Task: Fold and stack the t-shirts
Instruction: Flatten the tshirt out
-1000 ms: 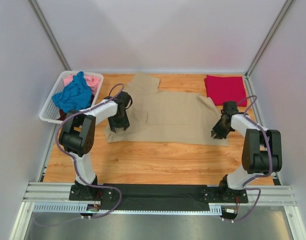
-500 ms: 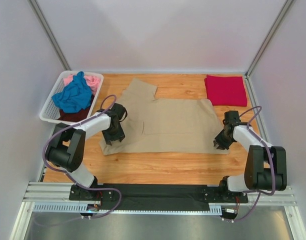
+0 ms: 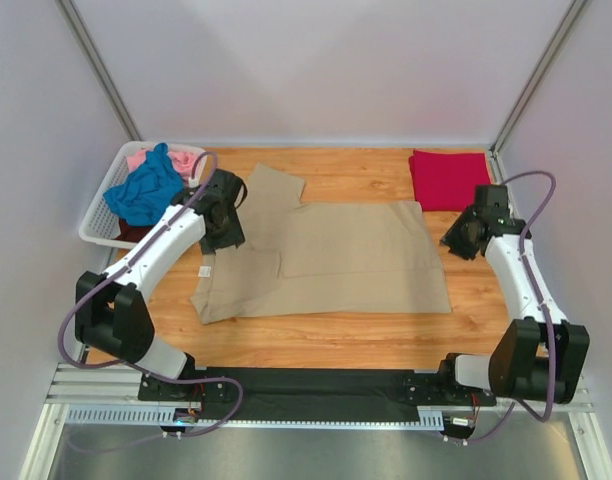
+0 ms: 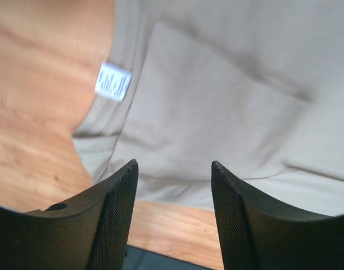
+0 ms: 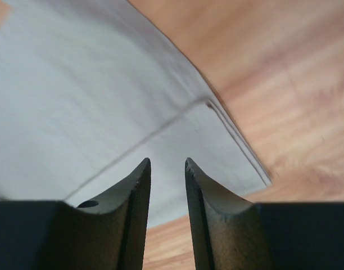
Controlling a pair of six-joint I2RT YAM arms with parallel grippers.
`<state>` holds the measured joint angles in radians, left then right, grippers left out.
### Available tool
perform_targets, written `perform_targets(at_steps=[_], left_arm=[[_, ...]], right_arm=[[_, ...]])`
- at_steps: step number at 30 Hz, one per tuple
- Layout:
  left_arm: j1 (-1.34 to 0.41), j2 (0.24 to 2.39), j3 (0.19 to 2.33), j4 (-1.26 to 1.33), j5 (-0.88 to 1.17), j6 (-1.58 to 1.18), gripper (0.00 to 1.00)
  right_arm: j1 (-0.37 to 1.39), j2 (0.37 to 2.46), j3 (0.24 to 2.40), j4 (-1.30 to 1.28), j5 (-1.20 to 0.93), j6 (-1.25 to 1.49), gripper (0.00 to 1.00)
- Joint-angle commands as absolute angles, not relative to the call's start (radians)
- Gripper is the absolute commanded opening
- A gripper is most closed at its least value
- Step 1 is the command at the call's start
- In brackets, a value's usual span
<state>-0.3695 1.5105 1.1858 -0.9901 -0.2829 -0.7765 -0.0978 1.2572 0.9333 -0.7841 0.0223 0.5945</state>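
The tan t-shirt (image 3: 336, 255) lies spread flat across the middle of the table, one sleeve (image 3: 276, 185) pointing to the far side. Its white label (image 4: 113, 81) shows at the left edge. My left gripper (image 3: 224, 232) hovers over the shirt's left end; the left wrist view shows this gripper (image 4: 175, 169) open and empty above the tan cloth (image 4: 228, 112). My right gripper (image 3: 464, 238) hangs just off the shirt's right edge, near the folded crimson t-shirt (image 3: 449, 180). In the right wrist view its jaws (image 5: 167, 163) stand slightly apart with nothing between them, above the shirt's corner (image 5: 76, 101).
A white lattice basket (image 3: 98, 228) stands at the far left, holding a blue t-shirt (image 3: 144, 190), a pink one (image 3: 186, 160) and a dark one (image 3: 131, 232). Grey walls close in the table on three sides. The black rail (image 3: 316, 385) runs along the near edge.
Both arms dragged the tan shirt toward the near edge, then rose and drew back toward the far side. The right gripper let go of the shirt's edge, and the shirt now lies flatter.
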Motion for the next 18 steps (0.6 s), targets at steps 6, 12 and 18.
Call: perform_targets(at_steps=[6, 12, 18], left_arm=[[-0.36, 1.43, 1.358, -0.878, -0.154, -0.508, 0.62], [-0.347, 1.431, 1.379, -0.784, -0.051, -0.457, 0.62], [-0.341, 1.473, 1.404, -0.747, -0.006, -0.445, 0.62]], right_arm=[[-0.137, 1.518, 1.16, -0.488, -0.208, 0.352, 0.34], [-0.143, 1.748, 1.288, -0.416, -0.321, 0.243, 0.33], [-0.166, 1.917, 1.393, -0.413, -0.337, 0.173, 0.34]])
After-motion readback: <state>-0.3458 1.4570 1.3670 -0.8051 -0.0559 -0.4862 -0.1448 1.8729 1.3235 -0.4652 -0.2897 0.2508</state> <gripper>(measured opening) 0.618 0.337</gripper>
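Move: The shirt's far right corner lies roughly 22 cm ahead of the right hand, 3 cm to its left and 10 cm below. The red folded shirt's middle is about 31 cm ahead and 7 cm right; the tan shirt's near right corner is some 9 cm back and 5 cm right. The folded-over sleeve lies 3 cm back, 3 cm right and 10 cm below the left hand, with the tag 9 cm left and level, and the far sleeve 26 cm ahead, 12 cm right. Towards the shirt's far right corner, the right hand sweeps about 16 cm forward, first rising a little and then sinking, its wrist turning some 25 degrees counter-clockwise and the narrow finger gap unchanged. The left hand climbs about 9 cm over the shirt while going forward and to the right, fingers tilting up and turning clockwise by some 20 degrees, still part open. ##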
